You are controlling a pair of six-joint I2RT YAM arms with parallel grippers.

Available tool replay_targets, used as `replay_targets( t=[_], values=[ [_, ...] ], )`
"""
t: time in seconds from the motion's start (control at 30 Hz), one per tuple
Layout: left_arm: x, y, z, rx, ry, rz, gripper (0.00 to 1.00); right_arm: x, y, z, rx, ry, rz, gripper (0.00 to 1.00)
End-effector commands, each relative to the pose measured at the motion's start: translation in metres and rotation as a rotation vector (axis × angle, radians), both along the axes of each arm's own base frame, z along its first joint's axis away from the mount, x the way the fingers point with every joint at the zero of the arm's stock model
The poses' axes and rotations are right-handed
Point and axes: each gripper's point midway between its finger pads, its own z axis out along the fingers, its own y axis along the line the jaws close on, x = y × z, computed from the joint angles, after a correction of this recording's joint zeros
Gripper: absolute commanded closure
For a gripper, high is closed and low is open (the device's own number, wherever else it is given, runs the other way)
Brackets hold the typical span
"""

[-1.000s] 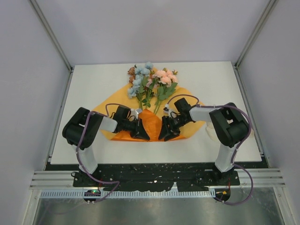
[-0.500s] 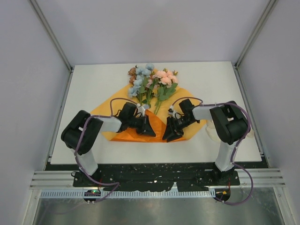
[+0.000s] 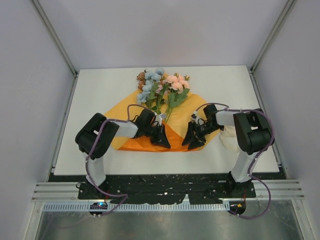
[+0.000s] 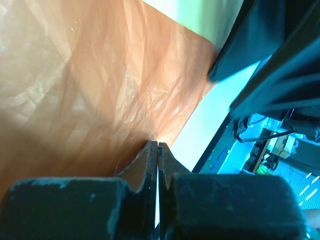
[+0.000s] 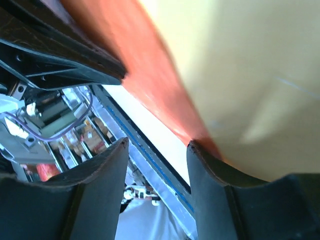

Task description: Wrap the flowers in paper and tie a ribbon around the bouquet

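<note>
The flowers [image 3: 161, 86], blue, pink and peach, lie with their stems on the orange paper [image 3: 125, 125], which is spread across the table's middle. A darker folded flap [image 3: 173, 136] of the paper lies between my grippers. My left gripper [image 3: 162, 139] is shut, its tips [image 4: 154, 144] pinching the paper's [image 4: 90, 90] edge where the creases run together. My right gripper [image 3: 192, 141] is open at the flap's right side. In the right wrist view, one of that gripper's [image 5: 157, 145] fingers [image 5: 210, 170] touches the paper's [image 5: 150, 85] near edge, with nothing between the jaws. A cream-white bundle [image 3: 227, 137], perhaps the ribbon, shows under the right arm.
The white table [image 3: 100, 85] ends at a black rail [image 3: 165, 175] on the near side of both grippers. Grey walls stand at the left, right and back. The two wrists are about a hand's width apart.
The paper flap that stood up between the grippers has come down flat. My left gripper moved right with the paper. My right gripper drew off to the right, still open.
</note>
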Motion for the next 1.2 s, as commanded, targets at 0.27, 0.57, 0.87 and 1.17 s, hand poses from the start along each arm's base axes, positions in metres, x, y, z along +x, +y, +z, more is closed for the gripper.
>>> replay_targets(
  t=[0.27, 0.57, 0.87, 1.17],
  values=[
    [0.003, 0.021, -0.044, 0.186, 0.033, 0.031, 0.98, 0.081, -0.192, -0.022, -0.513, -0.069, -0.324, 0.25],
    [0.004, 0.021, -0.041, 0.188, 0.021, 0.032, 0.98, 0.136, -0.262, -0.015, -0.756, -0.192, -0.445, 0.21],
    [0.006, 0.021, -0.041, 0.188, 0.012, 0.030, 0.98, 0.158, -0.196, -0.019, -0.429, -0.140, -0.375, 0.22],
    [0.007, 0.019, -0.043, 0.184, 0.019, 0.019, 0.98, 0.175, -0.134, 0.022, 0.008, -0.158, -0.402, 0.24]
  ],
)
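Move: The paper's right corner lies some 19 cm to the right of the right hand and 10 cm ahead, only about 2 cm lower. The ribbon is in the same direction but farther, roughly 33 cm right and 8 cm ahead, while the green stems lie about 21 cm ahead and 12 cm to the left. From the left hand, the corner is some 31 cm right and 11 cm ahead. One right fingertip comes against the paper's right corner, the fingers straddling it. The hand gets there by sweeping low to the right about 24 cm and forward, opening wider and turning some 25 degrees clockwise, then hooks back left about 8 cm, still going forward. The left hand stays put, its closed tips still on the folded flap. ##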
